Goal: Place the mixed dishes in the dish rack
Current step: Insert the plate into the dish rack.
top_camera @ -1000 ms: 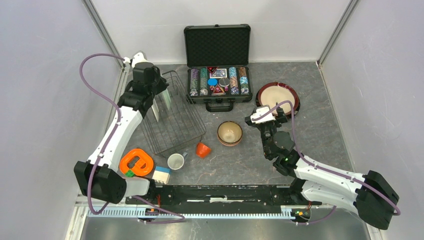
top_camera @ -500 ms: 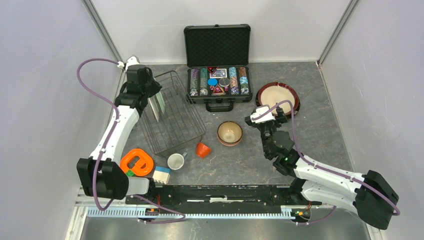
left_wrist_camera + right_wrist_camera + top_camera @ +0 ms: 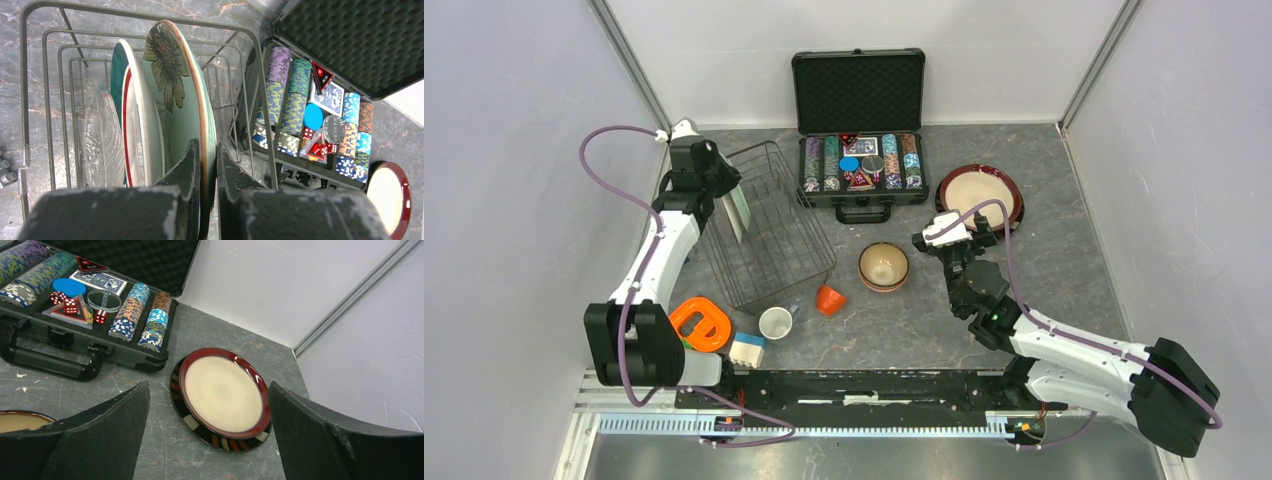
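Observation:
The dish rack [image 3: 774, 250] stands at the left; in the left wrist view its wire rim [image 3: 22, 100] frames three upright plates. My left gripper [image 3: 206, 155] is shut on the rim of the teal flower plate [image 3: 175, 85], held on edge inside the rack beside a white red-lined plate [image 3: 137, 130] and a clear one [image 3: 100, 135]. My right gripper [image 3: 209, 384] hangs open above the dark-rimmed beige plate [image 3: 222, 392], which lies flat on the table. The tan bowl [image 3: 884, 266], an orange cup [image 3: 829, 299] and a white cup [image 3: 775, 323] sit on the table.
An open black case of poker chips [image 3: 859, 130] stands at the back between the rack and the beige plate. An orange ring toy [image 3: 697, 324] and a white-and-blue block [image 3: 746, 350] lie near the left arm's base. Walls close in left, right and behind.
The left gripper has moved lower with the teal plate still in it. The right arm has barely moved.

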Controlling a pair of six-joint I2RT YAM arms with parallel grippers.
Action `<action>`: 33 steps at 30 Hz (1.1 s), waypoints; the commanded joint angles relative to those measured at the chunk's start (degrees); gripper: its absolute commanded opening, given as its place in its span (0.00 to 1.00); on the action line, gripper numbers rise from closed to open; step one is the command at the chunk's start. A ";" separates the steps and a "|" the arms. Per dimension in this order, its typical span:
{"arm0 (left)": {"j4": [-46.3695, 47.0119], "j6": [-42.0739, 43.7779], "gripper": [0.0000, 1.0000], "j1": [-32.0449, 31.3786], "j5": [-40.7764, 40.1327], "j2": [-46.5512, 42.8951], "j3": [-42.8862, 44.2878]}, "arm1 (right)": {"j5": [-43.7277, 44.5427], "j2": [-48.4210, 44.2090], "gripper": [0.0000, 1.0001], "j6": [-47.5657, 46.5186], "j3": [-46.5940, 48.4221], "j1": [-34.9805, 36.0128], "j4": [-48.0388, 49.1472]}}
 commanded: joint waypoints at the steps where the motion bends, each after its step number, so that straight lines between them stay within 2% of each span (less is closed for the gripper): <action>1: 7.44 1.16 0.02 0.28 4.68 0.11 0.64 | -0.82 0.24 0.91 1.43 0.80 -0.36 0.37; 11: 6.72 1.16 0.04 0.25 6.04 2.11 0.09 | -1.13 1.13 0.91 2.42 1.74 -0.40 -0.80; 14: 5.89 1.05 0.12 0.25 6.41 3.07 0.44 | -1.02 1.03 0.91 2.51 1.67 -0.49 -1.02; 16: 5.62 0.71 0.22 0.27 6.34 3.50 0.57 | -1.06 1.07 0.91 2.42 1.69 -0.37 -1.01; 21: 5.25 0.54 0.36 0.25 7.90 4.15 1.49 | -0.84 0.98 0.91 2.42 1.60 -0.42 -1.06; 26: 4.60 0.78 0.44 0.29 9.13 4.06 1.89 | -0.86 0.97 0.91 2.59 1.32 -0.50 -1.17; 33: 2.59 1.39 0.65 0.25 12.02 4.48 3.48 | -0.93 1.06 0.91 2.96 1.30 -0.53 -1.22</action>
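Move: The left hand grips the upright green flower plate by its upper rim, already between the rack's wires; its slot lies about 14 cm below and some 2 cm back. The white plate stands roughly 4 cm to the left, 2 cm back and 12 cm down. The chip case lies some 27 cm to the right, 4 cm ahead and 17 cm down. From the right hand, the slot is about 50 cm left, 7 cm ahead and 15 cm below. Still pinching the green plate's rim, the left hand lowers it about 4 cm nearly straight down between the rack's wires, just right of the white plate, the wrist tipping down slightly. At the bottom the fingers open to a bit over half, letting go of the rim, as the hand eases 1 to 2 cm right and rises about 1 cm, with the open fingers still straddling the plate. ##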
